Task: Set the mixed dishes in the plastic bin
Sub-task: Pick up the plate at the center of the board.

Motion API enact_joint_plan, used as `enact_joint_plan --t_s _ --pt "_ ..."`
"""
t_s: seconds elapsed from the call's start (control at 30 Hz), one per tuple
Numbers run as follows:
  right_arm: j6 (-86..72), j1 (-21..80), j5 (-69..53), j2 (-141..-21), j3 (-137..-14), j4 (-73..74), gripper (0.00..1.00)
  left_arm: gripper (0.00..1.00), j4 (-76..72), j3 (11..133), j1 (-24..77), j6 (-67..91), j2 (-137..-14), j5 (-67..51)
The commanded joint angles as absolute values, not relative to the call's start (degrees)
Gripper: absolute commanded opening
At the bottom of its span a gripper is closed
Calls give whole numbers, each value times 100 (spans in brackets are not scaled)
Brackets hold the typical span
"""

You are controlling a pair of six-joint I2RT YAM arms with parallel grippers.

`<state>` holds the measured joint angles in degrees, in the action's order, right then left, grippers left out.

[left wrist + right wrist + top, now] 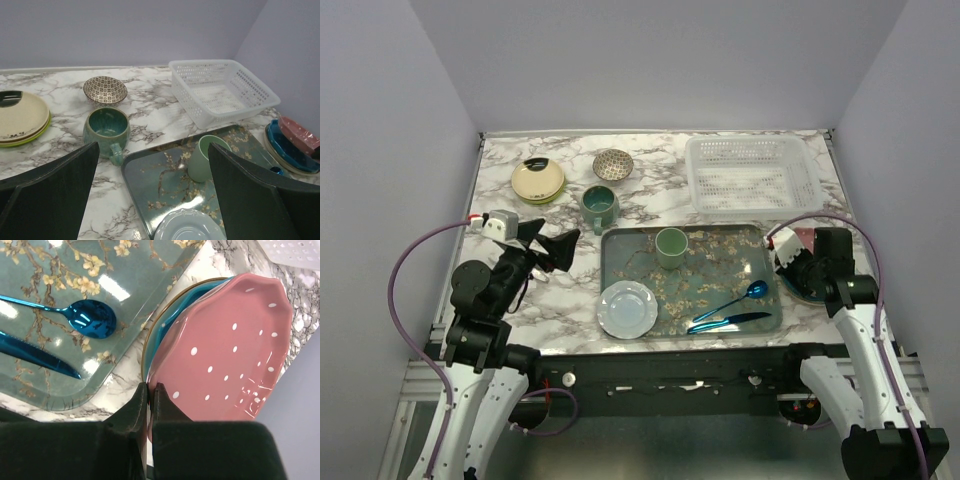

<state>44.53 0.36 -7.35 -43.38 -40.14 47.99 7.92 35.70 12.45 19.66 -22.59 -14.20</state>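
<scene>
My right gripper [150, 386] is shut on the rim of a pink white-dotted plate [235, 340], which tilts above a teal plate [172, 315] right of the tray. The white lattice plastic bin [752, 141] stands at the back right, apart from both grippers. My left gripper [152, 145] hangs open with nothing between its fingers, over the table left of the tray. Beyond it are a dark teal mug [106, 129], a speckled brown-white bowl [104, 90] and stacked cream and yellow-green plates [20, 117].
A patterned grey tray [720, 275] in the front middle carries a pale green cup [671, 247], a light blue plate [627, 309], a blue spoon [740, 297] and a blue knife [730, 322]. Walls close in the table's back and sides.
</scene>
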Motion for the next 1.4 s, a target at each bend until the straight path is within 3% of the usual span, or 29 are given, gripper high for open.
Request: enact_joint_plan --t_s 0.0,0.37,0.7,0.97,1.37 --pt "4965 26 -870 -3991 -4517 4851 1 99 554 3516 1230 2144 -2294 -1784" --pt "5607 26 -1485 -3850 -5053 5668 1 99 361 3568 1222 2916 -2671 -2442" --pt "6179 35 -2407 -3560 -5554 6398 1 99 -1044 3621 1467 5719 -5173 -4113" --pt "6591 26 -2970 -3507 -5704 6776 1 99 -1582 4148 3188 6239 -6283 -3042" --pt "7145 53 -3384 -3726 -5950 6908 1 99 -1767 5756 4377 6627 -8393 -2821"
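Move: The right hand already grips the pink plate's near-left rim; the plate's middle is about 6 cm ahead of that hand and 3 cm to its right, at its height. From this hand the teal plate is some 8 cm ahead, 6 right and 6 below, the spoon's bowl about 4 ahead, 8 left and 8 below. From the empty left hand the pink plate is roughly 54 cm right, 4 ahead and 18 below; the green cup 21 right, 13 ahead and 24 below; the white plate 12 right, 3 ahead and 27 below. Still pinching the pink plate by its rim, the right hand carries it left, back and up, about 6 cm each way, turning some 30 degrees counter-clockwise to bring it over the tray's right edge. The left hand, fingers wide open, starts slowly, dips about 7 cm, then sweeps some 26 cm right over the tray towards the pink plate, tipping its fingers steeply down and swinging clockwise. ##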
